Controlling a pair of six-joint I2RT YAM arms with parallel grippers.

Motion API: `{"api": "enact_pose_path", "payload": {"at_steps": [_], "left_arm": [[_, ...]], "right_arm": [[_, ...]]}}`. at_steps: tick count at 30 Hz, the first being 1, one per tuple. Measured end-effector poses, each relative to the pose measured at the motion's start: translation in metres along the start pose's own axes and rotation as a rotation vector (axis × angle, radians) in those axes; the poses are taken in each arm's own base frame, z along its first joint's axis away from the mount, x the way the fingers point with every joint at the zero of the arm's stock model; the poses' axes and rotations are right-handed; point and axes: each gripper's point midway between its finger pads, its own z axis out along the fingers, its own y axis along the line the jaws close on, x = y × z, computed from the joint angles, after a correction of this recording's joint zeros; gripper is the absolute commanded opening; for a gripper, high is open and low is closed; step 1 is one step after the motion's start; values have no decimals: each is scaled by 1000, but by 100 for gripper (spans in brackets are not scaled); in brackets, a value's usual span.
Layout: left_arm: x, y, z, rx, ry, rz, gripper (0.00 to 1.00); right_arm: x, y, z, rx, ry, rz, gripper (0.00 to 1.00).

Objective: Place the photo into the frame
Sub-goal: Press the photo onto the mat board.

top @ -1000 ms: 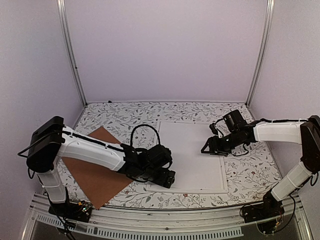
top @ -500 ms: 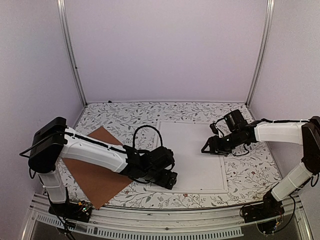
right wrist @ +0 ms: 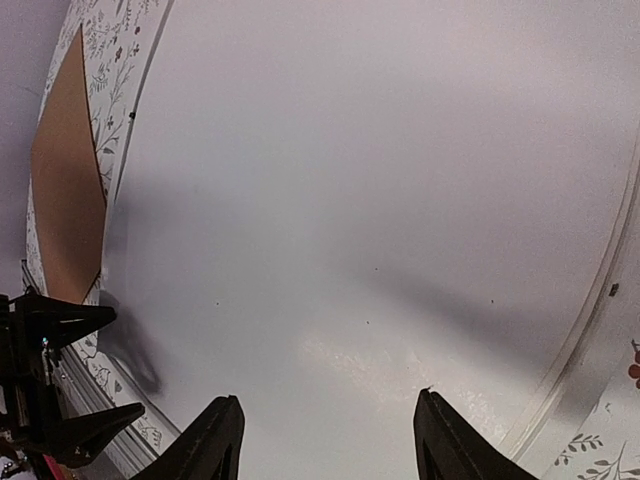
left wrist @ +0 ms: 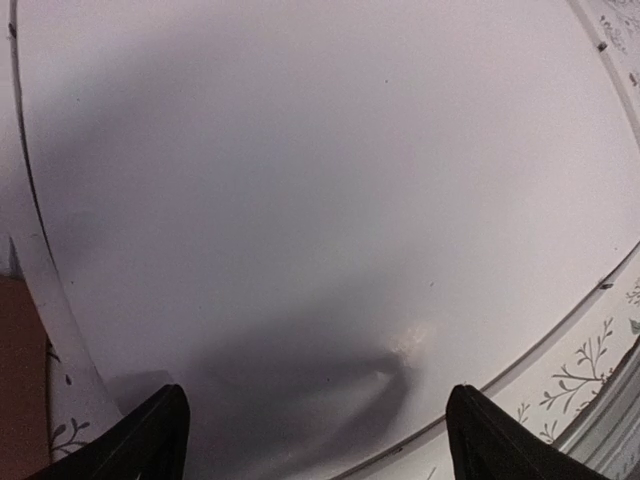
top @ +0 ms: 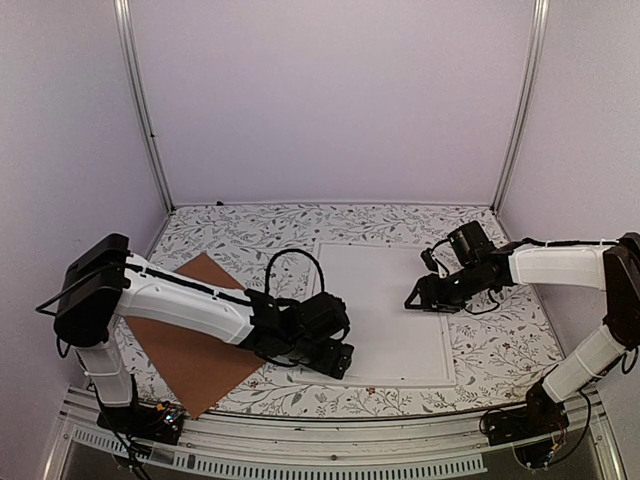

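Note:
The white frame [top: 386, 305] lies flat in the middle of the table, filled edge to edge by a plain white surface [left wrist: 330, 180]. The photo's dark picture is hidden or out of view. My left gripper [top: 338, 360] hovers low over the frame's near-left corner, open wide, with nothing between its fingers [left wrist: 320, 435]. My right gripper [top: 412, 299] hangs over the frame's right half, close to its right rim [right wrist: 605, 300], and is open and empty too [right wrist: 330, 435].
A brown backing board [top: 195, 340] lies on the floral tablecloth [top: 250, 230] left of the frame, partly under the left arm, and shows in the right wrist view [right wrist: 65, 190]. Metal posts [top: 140, 100] and walls close in the sides and back.
The left gripper has edged slightly toward the near edge over the frame's corner. The right gripper has barely shifted. Both stay open.

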Motion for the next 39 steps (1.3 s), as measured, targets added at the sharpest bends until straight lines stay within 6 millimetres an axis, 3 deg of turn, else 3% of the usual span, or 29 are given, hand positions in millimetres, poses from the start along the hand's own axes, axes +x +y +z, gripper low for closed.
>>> {"api": "enact_pose_path", "payload": {"at_steps": [4, 11, 16, 25, 29, 33, 39], "left_arm": [[-11, -1, -10, -6, -28, 10, 93], [-42, -17, -37, 40, -117, 25, 93], [-50, -20, -42, 44, -140, 27, 93], [-49, -3, -61, 10, -145, -6, 92], [-34, 11, -67, 18, -120, -29, 92], [-17, 18, -60, 19, -67, -37, 92], [-5, 17, -44, 16, -12, -31, 88]], "right_arm": [[2, -4, -3, 26, 2, -9, 66], [-10, 4, -25, 35, -73, -53, 69], [-17, 10, -32, 39, -105, -73, 70], [-13, 33, -40, 22, -133, -139, 79], [-13, 50, -49, -4, -166, -176, 82], [-13, 62, -49, -27, -180, -196, 83], [-11, 60, -39, -18, -163, -182, 83]]}}
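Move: The photo lies face down on the mat board. Its near-left corner is about 5 cm left of the left hand, 1 cm back and 2 cm below; the photo's middle is some 16 cm ahead and 8 cm right, and the brown board's middle some 27 cm left and 6 cm ahead. From the right hand that corner lies roughly 23 cm left, 15 cm back and 6 cm down, the photo's middle 10 cm left and 3 cm ahead. The left hand, gripper kept wide open, lifts off the photo near its near-left corner, climbs nearly 8 cm while drifting a little right and then left, and sinks again about 4 cm, its fingers ending above that corner some 3 cm left of where they began. The right hand, holding nothing, rises about 7 cm over the right part of the photo, edges first right, then left towards its middle and slightly back, while its fingertips swing forward some 15 degrees and the gripper opens wider. ##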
